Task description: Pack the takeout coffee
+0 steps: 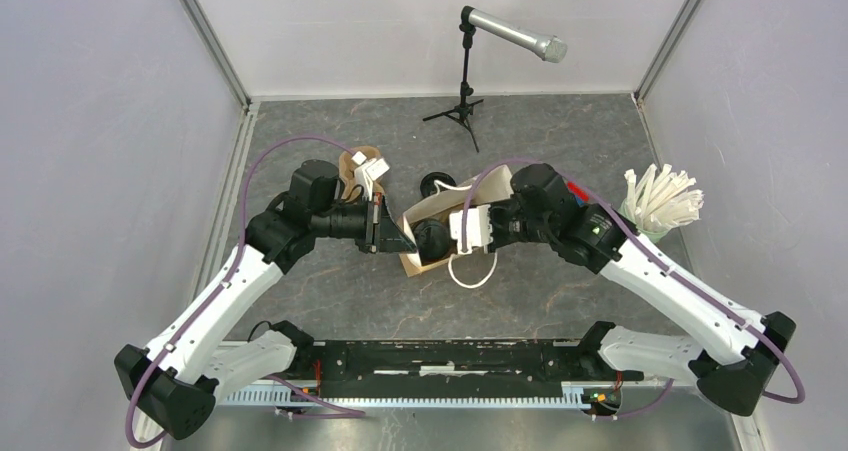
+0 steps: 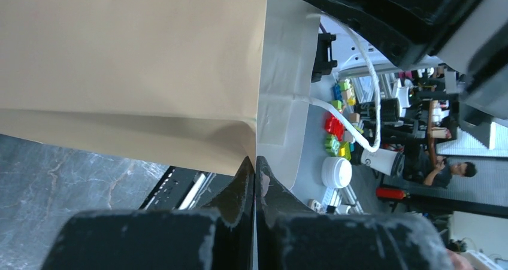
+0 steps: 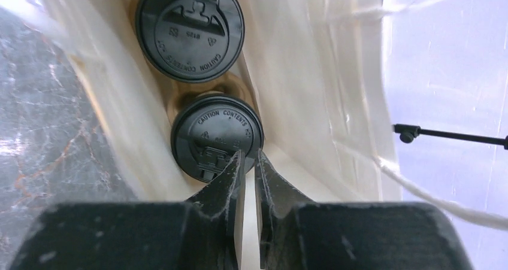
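Note:
A paper bag (image 1: 438,203), brown outside and white inside, stands open at mid-table with white cord handles. My left gripper (image 1: 407,242) is shut on the bag's near-left rim; in the left wrist view the bag (image 2: 132,60) edge runs straight into the closed gripper (image 2: 256,162). Two takeout coffee cups stand inside the bag, showing as a far black lid (image 3: 189,30) and a near black lid (image 3: 212,132), each in a brown cardboard ring (image 3: 172,102). My right gripper (image 3: 247,156) reaches into the bag mouth, its tips at the near lid's rim, jaws a narrow slit apart with white bag showing through.
Another black-lidded cup (image 1: 435,183) stands just behind the bag. A brown cardboard carrier (image 1: 358,161) sits at the back left of the bag. A pale green cup of white straws (image 1: 660,206) stands at the right wall. A microphone stand (image 1: 463,101) is at the back.

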`<state>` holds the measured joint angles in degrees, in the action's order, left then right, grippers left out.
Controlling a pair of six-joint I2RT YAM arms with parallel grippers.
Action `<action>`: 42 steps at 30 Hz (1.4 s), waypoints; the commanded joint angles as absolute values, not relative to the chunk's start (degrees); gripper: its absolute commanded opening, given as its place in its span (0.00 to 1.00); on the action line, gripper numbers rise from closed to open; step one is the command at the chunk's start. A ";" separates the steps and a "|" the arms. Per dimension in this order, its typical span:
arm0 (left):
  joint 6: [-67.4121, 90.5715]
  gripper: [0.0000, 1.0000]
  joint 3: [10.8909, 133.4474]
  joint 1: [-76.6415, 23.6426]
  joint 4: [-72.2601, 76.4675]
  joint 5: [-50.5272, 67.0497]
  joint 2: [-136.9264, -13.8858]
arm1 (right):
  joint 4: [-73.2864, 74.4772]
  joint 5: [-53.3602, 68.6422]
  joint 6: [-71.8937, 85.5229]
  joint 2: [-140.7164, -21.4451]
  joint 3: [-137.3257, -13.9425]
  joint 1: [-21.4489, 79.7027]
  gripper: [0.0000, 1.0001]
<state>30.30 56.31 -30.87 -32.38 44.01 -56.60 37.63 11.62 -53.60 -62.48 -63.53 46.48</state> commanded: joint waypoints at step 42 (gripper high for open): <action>31.71 0.49 82.32 -28.35 -55.42 25.39 -64.13 | 19.02 -12.46 1.96 -56.42 -73.75 46.32 0.60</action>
<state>35.99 77.01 -28.93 -54.59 28.16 -63.53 17.98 3.38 -8.56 -55.33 -69.01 46.44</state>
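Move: The left hand's shut fingers still pinch the left end of the bag's rim; the bag's middle lies about 9 cm to its right, 7 cm ahead and 8 cm below. From the right hand, at the bag's mouth, that middle is some 4 cm left, 3 cm ahead and 8 cm down. The left cup lid sits about 8 cm left, 1 cm ahead of the right hand, the right cup lid 4 cm ahead, 1 cm left, both 10 cm down. Right hand rises about 15 cm from the bag, opening; left releases the rim, edging forward, left and up. ##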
